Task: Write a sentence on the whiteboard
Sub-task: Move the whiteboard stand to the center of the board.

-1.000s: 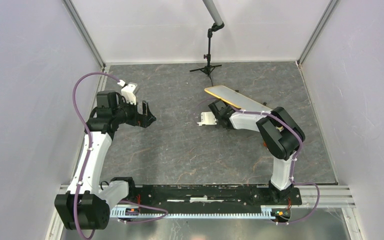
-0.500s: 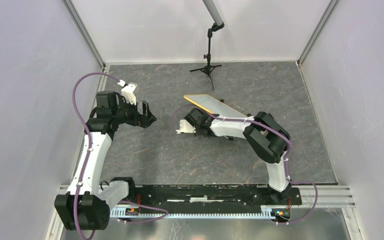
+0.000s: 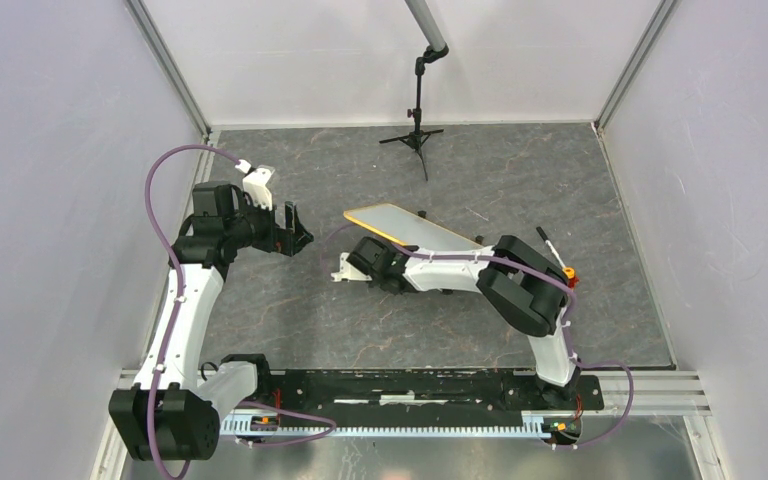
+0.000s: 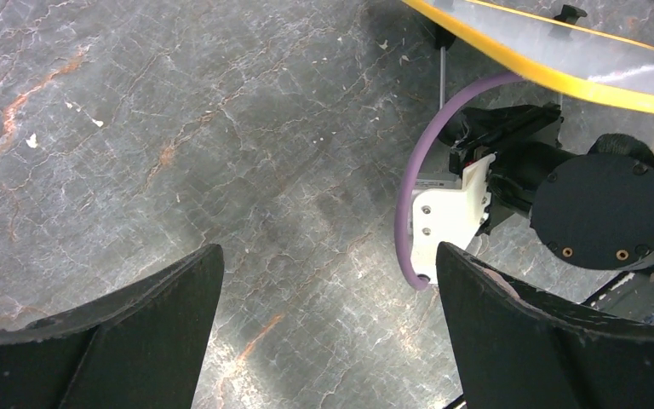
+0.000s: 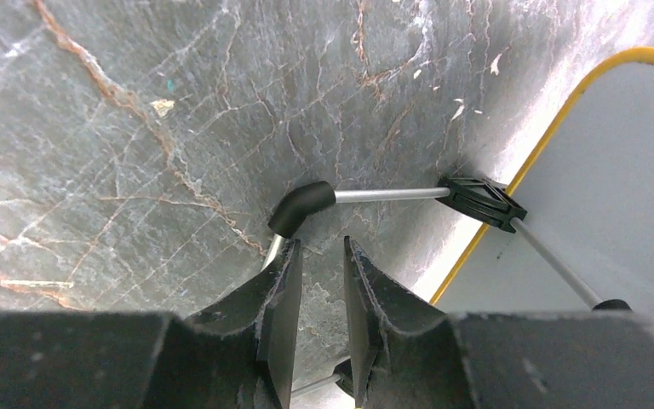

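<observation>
The whiteboard (image 3: 412, 226), white with an orange-yellow rim, stands tilted on a thin wire stand at mid table. No sentence shows on any part of it that I see. My right gripper (image 3: 372, 252) is low at its left end. In the right wrist view its jaws (image 5: 322, 247) stand a little apart, open, with floor and a thin metal rod of the stand showing between them. The stand's black elbow (image 5: 302, 207) lies just past the left fingertip, beside a black clip (image 5: 481, 203) on the board's rim (image 5: 511, 187). My left gripper (image 3: 298, 232) hangs wide open (image 4: 328, 256) to the board's left, holding nothing.
A marker (image 3: 551, 247) lies on the table right of the board, next to a small orange-red piece (image 3: 568, 274). A black tripod (image 3: 417, 135) stands at the back. White walls close in on three sides of the grey stone-patterned table (image 3: 290, 310).
The right arm swept left and nearer, and the whiteboard moved left with it. Its jaws, shut before, have parted. The left arm has not moved.
</observation>
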You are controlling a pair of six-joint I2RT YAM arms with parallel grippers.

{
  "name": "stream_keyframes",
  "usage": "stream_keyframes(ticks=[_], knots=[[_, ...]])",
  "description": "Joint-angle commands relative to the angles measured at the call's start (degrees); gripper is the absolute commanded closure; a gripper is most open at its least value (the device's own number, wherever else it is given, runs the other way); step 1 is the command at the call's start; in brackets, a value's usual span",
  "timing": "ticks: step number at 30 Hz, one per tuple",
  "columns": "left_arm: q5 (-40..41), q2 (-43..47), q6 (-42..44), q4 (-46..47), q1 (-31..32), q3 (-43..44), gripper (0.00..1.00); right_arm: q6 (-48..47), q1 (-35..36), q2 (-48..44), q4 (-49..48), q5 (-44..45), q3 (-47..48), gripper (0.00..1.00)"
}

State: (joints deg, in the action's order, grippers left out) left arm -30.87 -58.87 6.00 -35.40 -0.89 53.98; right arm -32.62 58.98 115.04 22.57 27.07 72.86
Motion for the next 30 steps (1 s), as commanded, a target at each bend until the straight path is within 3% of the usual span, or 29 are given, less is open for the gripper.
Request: stream_keyframes(ticks=[1, 9, 18, 22, 25, 30], knots=[[-1.93, 0.96, -0.66, 1.87, 0.23, 0.21, 0.0, 3.68, 1.01, 3.59, -2.23, 0.17, -3.45, 0.68], [1.33, 2.01, -2.83, 3.5, 0.18, 1.02, 0.0, 0.8, 4.3, 0.72, -13.36, 12.21, -10.02, 0.64], [1.95, 1.56, -2.92, 3.23, 0.18, 1.75, 0.0, -2.11, 9.07, -1.93, -17.12, 20.53, -13.91, 0.57], [2.56, 1.58, -3.14, 3.14, 0.18, 2.01, 0.0, -1.51, 10.7, -4.29, -16.11, 21.36, -15.24, 0.55], [3.72, 1.31, -3.83, 3.14, 0.18, 2.47, 0.0, -1.64, 13.19, -6.55, -14.43, 20.02, -15.66, 0.44], [8.15, 1.06, -5.4, 3.49, 0.18, 4.1, 0.0, -1.43, 18.49, -8.02, -9.33, 16.4, -13.04, 0.36]])
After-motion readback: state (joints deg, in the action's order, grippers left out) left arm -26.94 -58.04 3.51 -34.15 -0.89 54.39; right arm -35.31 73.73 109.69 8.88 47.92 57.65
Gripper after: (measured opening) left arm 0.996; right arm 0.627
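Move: The right hand is down low at the whiteboard stand's lower bar, near the bar's left corner, its fingers already about a third open; the bar's middle is roughly 2 cm to the right, 1 cm back and 1 cm below. The whiteboard's middle lies about 5 cm ahead, 4 cm to the right and 8 cm above. The marker is some 31 cm to the right and 5 cm ahead. From the left hand the bar is about 26 cm to the right, 4 cm back and 20 cm below. Almost on the spot at first, the right hand tips its fingers up by some 20 degrees beside the stand's lower bar. Then, with speed building, it draws back towards its base, about 6 cm in all, and rises about 2 cm away from the bar, the fingers spreading from a third to nearly two thirds open and coming clear of the stand. ##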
